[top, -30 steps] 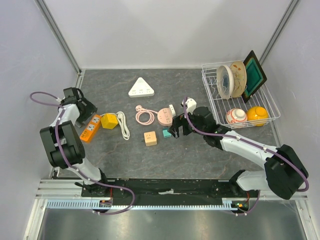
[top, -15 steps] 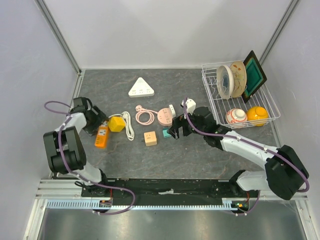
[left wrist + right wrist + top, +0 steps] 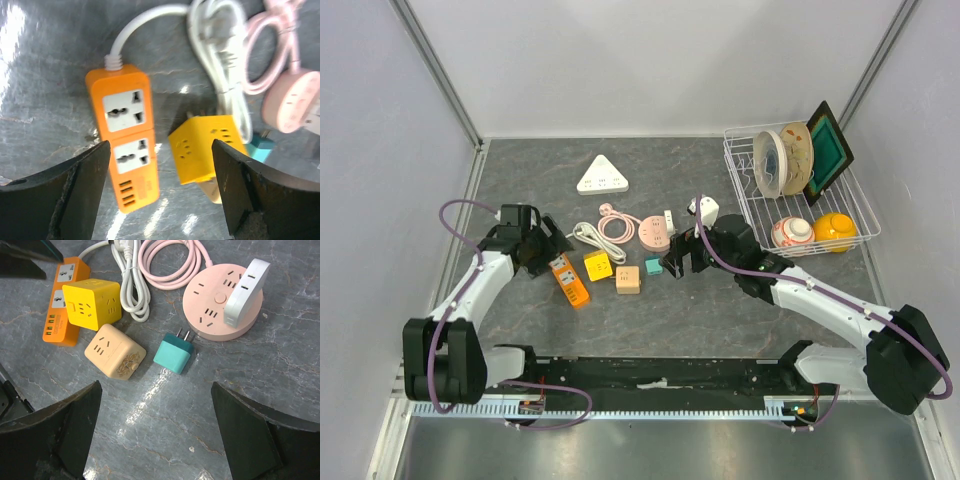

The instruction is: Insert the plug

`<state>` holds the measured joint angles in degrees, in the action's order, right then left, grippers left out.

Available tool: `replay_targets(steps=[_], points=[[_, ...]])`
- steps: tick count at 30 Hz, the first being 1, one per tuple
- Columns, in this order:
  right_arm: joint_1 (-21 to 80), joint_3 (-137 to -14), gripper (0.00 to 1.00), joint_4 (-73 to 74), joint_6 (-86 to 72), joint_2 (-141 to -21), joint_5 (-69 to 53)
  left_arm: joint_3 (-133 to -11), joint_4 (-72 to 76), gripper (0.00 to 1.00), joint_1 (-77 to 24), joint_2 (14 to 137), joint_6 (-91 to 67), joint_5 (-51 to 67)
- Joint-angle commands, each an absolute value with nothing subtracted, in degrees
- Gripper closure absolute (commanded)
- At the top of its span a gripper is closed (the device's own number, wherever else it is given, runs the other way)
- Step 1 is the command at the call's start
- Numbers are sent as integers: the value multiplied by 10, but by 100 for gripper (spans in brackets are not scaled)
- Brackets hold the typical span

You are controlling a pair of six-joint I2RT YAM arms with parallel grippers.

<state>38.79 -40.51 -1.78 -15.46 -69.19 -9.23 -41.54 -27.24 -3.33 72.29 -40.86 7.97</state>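
A teal two-pin plug (image 3: pixel 173 354) (image 3: pixel 654 266) lies flat on the grey table, pins toward the pink round socket (image 3: pixel 215 305) (image 3: pixel 653 233), which has a white adapter (image 3: pixel 244 291) on it. My right gripper (image 3: pixel 155 440) (image 3: pixel 675 262) hovers open just short of the plug, nothing between its fingers. My left gripper (image 3: pixel 162 195) (image 3: pixel 548 252) is open over the orange power strip (image 3: pixel 127 140) (image 3: pixel 570 280) and the yellow cube socket (image 3: pixel 205 147) (image 3: pixel 598 265). The strip's white cord and plug (image 3: pixel 220 35) lie coiled behind them.
A beige cube socket (image 3: pixel 115 358) (image 3: pixel 628 280) sits left of the teal plug. A white triangular power strip (image 3: pixel 602 175) lies at the back. The wire dish rack (image 3: pixel 745 129) with plates and bowls stands at the right. A pink cord (image 3: pixel 615 222) coils beside the round socket.
My left arm has swung right and toward the centre, and the orange strip, yellow cube and white cord have shifted right with it. The right arm has barely moved.
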Motion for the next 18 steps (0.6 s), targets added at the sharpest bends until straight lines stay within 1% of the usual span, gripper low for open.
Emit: replay_targets(steps=[1, 4, 5, 9, 12, 14, 16, 18], points=[[389, -406, 2, -14, -141, -678, -75, -496, -300, 11, -47, 681, -354, 43], [388, -412, 2, -14, -140, -690, -75, -546, -348, 11, -90, 700, -323, 20], [388, -414, 2, -14, -141, -696, -75, -554, -356, 11, -119, 716, -317, 13], [389, -417, 2, -19, -140, -705, -85, -571, -369, 11, -161, 738, -302, 1], [407, -414, 2, -52, -123, -709, -81, -577, -374, 11, -160, 736, -303, -28], [440, -425, 2, -68, -115, -725, -51, -580, -374, 11, -152, 730, -304, -28], [479, -451, 2, -78, -105, -745, -26, -580, -371, 11, -131, 719, -301, -8], [514, -471, 2, -95, -102, -783, 25, -571, -364, 12, -83, 709, -298, 39]])
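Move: Some 10 cm to the right hand's left, 2 cm ahead and 12 cm below, lies the tan block; the teal plug is about 4 cm left and 5 cm ahead of that hand, the yellow block 17 cm left and 5 cm ahead. From the left hand the yellow block is roughly 7 cm right, 2 cm back and 4 cm down, the orange strip's middle 4 cm straight back, and the tan block 14 cm right and 5 cm back. Rising quickly off the orange strip's cord end, the open left hand climbs nearly 8 cm while shifting about 5 cm right, to the yellow block's side, then settles back a couple of centimetres down and left, turned some 15 degrees clockwise. The open right hand lingers, sinking a centimetre, then sets off left and slightly back, about 3 cm, towards the tan block. ##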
